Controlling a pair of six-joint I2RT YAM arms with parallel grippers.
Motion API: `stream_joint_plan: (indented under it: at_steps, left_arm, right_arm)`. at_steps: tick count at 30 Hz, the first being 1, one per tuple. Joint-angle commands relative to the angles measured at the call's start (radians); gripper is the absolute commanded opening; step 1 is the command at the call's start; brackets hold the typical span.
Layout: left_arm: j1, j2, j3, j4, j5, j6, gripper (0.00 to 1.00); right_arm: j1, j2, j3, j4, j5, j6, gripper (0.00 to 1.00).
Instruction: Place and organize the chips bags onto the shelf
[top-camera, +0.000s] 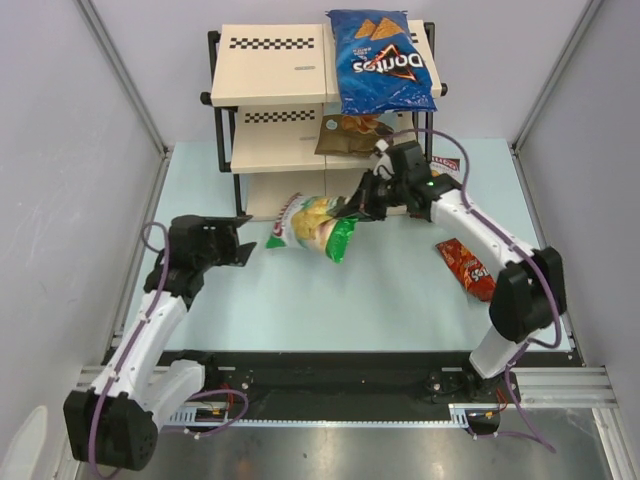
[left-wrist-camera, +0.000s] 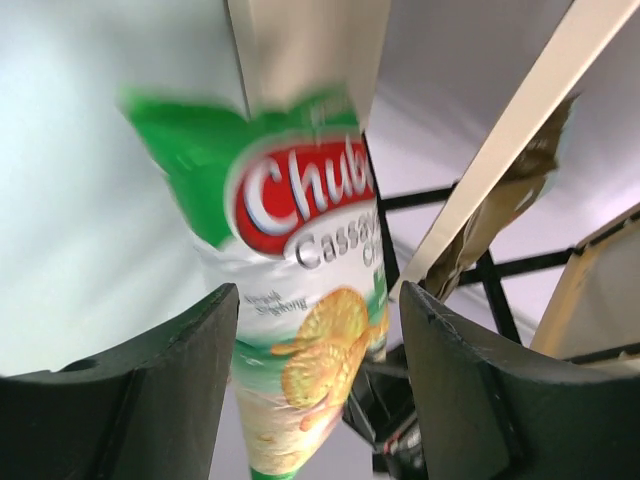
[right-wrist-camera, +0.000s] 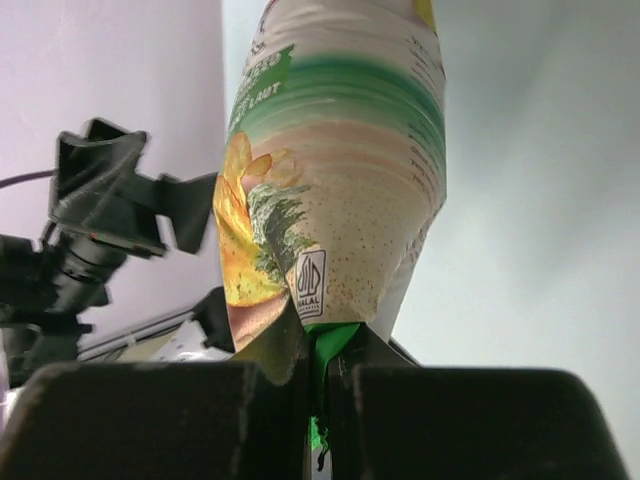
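Observation:
The green-white Chuba Cassava bag (top-camera: 315, 225) hangs in the air in front of the shelf (top-camera: 270, 70). My right gripper (top-camera: 356, 212) is shut on its green bottom seam (right-wrist-camera: 330, 345). My left gripper (top-camera: 246, 245) stands open just left of the bag's top end, not touching it; the bag (left-wrist-camera: 300, 260) shows beyond the left gripper (left-wrist-camera: 318, 300). A large blue Doritos bag (top-camera: 382, 62) lies on the top tier at the right. A brownish bag (top-camera: 350, 135) sits on the middle tier. The red Doritos bag (top-camera: 467, 268) lies on the table to the right.
A small bag with a red label (top-camera: 446, 163) peeks out behind my right arm beside the shelf's right leg. Grey walls close in the pale blue table (top-camera: 400, 310) on both sides. The shelf's black frame (left-wrist-camera: 480, 265) is close behind the held bag.

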Motion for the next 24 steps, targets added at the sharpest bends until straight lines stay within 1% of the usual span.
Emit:
stream_joint_plan:
  at_steps: [1, 4, 6, 8, 9, 11, 12, 13, 14, 15, 19, 22, 24]
  left_arm:
    - [0.085, -0.061, 0.050, -0.162, 0.016, 0.138, 0.70]
    - [0.134, -0.047, 0.082, -0.197, 0.039, 0.205, 0.70]
    - [0.166, -0.026, 0.110, -0.215, 0.065, 0.235, 0.70]
    - [0.171, -0.013, 0.130, -0.220, 0.078, 0.267, 0.70]
    - [0.200, -0.001, 0.136, -0.217, 0.081, 0.279, 0.70]
    - [0.206, 0.008, 0.142, -0.203, 0.084, 0.286, 0.70]
    - [0.207, 0.013, 0.142, -0.185, 0.090, 0.284, 0.70]
    - [0.208, 0.025, 0.141, -0.174, 0.090, 0.278, 0.70]
    - [0.209, 0.033, 0.141, -0.168, 0.098, 0.275, 0.70]
    - [0.211, 0.042, 0.144, -0.153, 0.102, 0.269, 0.70]
    - [0.211, 0.089, 0.176, -0.128, 0.124, 0.286, 0.70]
    - [0.211, 0.134, 0.223, -0.133, 0.128, 0.310, 0.70]
    - [0.212, 0.162, 0.248, -0.125, 0.141, 0.319, 0.70]
  right_arm:
    - [-0.038, -0.169, -0.029, -0.114, 0.082, -0.189, 0.00]
    - [-0.044, -0.200, -0.052, -0.097, 0.090, -0.190, 0.00]
    - [-0.058, -0.218, -0.067, -0.088, 0.124, -0.187, 0.00]
    - [-0.078, -0.258, -0.095, -0.060, 0.177, -0.178, 0.00]
    - [-0.085, -0.272, -0.112, -0.048, 0.197, -0.173, 0.00]
    - [-0.105, -0.324, -0.161, 0.032, 0.255, -0.141, 0.00]
    - [-0.116, -0.340, -0.232, 0.068, 0.271, -0.115, 0.00]
    - [-0.128, -0.349, -0.268, 0.157, 0.277, -0.085, 0.00]
    - [-0.160, -0.355, -0.305, 0.197, 0.280, -0.049, 0.00]
    - [-0.174, -0.358, -0.349, 0.231, 0.285, 0.030, 0.00]
    - [-0.184, -0.364, -0.395, 0.390, 0.354, 0.116, 0.00]
    - [-0.187, -0.363, -0.415, 0.432, 0.412, 0.161, 0.00]
    - [-0.200, -0.361, -0.437, 0.495, 0.435, 0.190, 0.00]
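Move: The right hand already holds the green Chuba bag by its bottom end. The right half of the empty bottom shelf lies about 24 cm ahead of it, 7 cm to its right and 17 cm below. Up on the middle shelf the brown chips bag sits roughly 25 cm ahead, 3 cm right and 5 cm above, while the red Chuba bag on the table is some 22 cm ahead, 30 cm right and 20 cm below. From the left hand, that bottom-shelf spot is about 27 cm ahead, 32 cm right and 15 cm below. Keeping its pinch on the bag's green bottom end, the right hand draws about 13 cm to the right in front of the shelf, rising a little, then sinking roughly 5 cm and easing forward, as the wrist swings some 30 degrees clockwise so the bag's free end comes to point at the right half of the bottom shelf. The left hand, already open and clear of the bag, backs off about 5 cm to the left, its fingers staying open, rolls slightly with its left side up, and finishes with a small drift forward. ##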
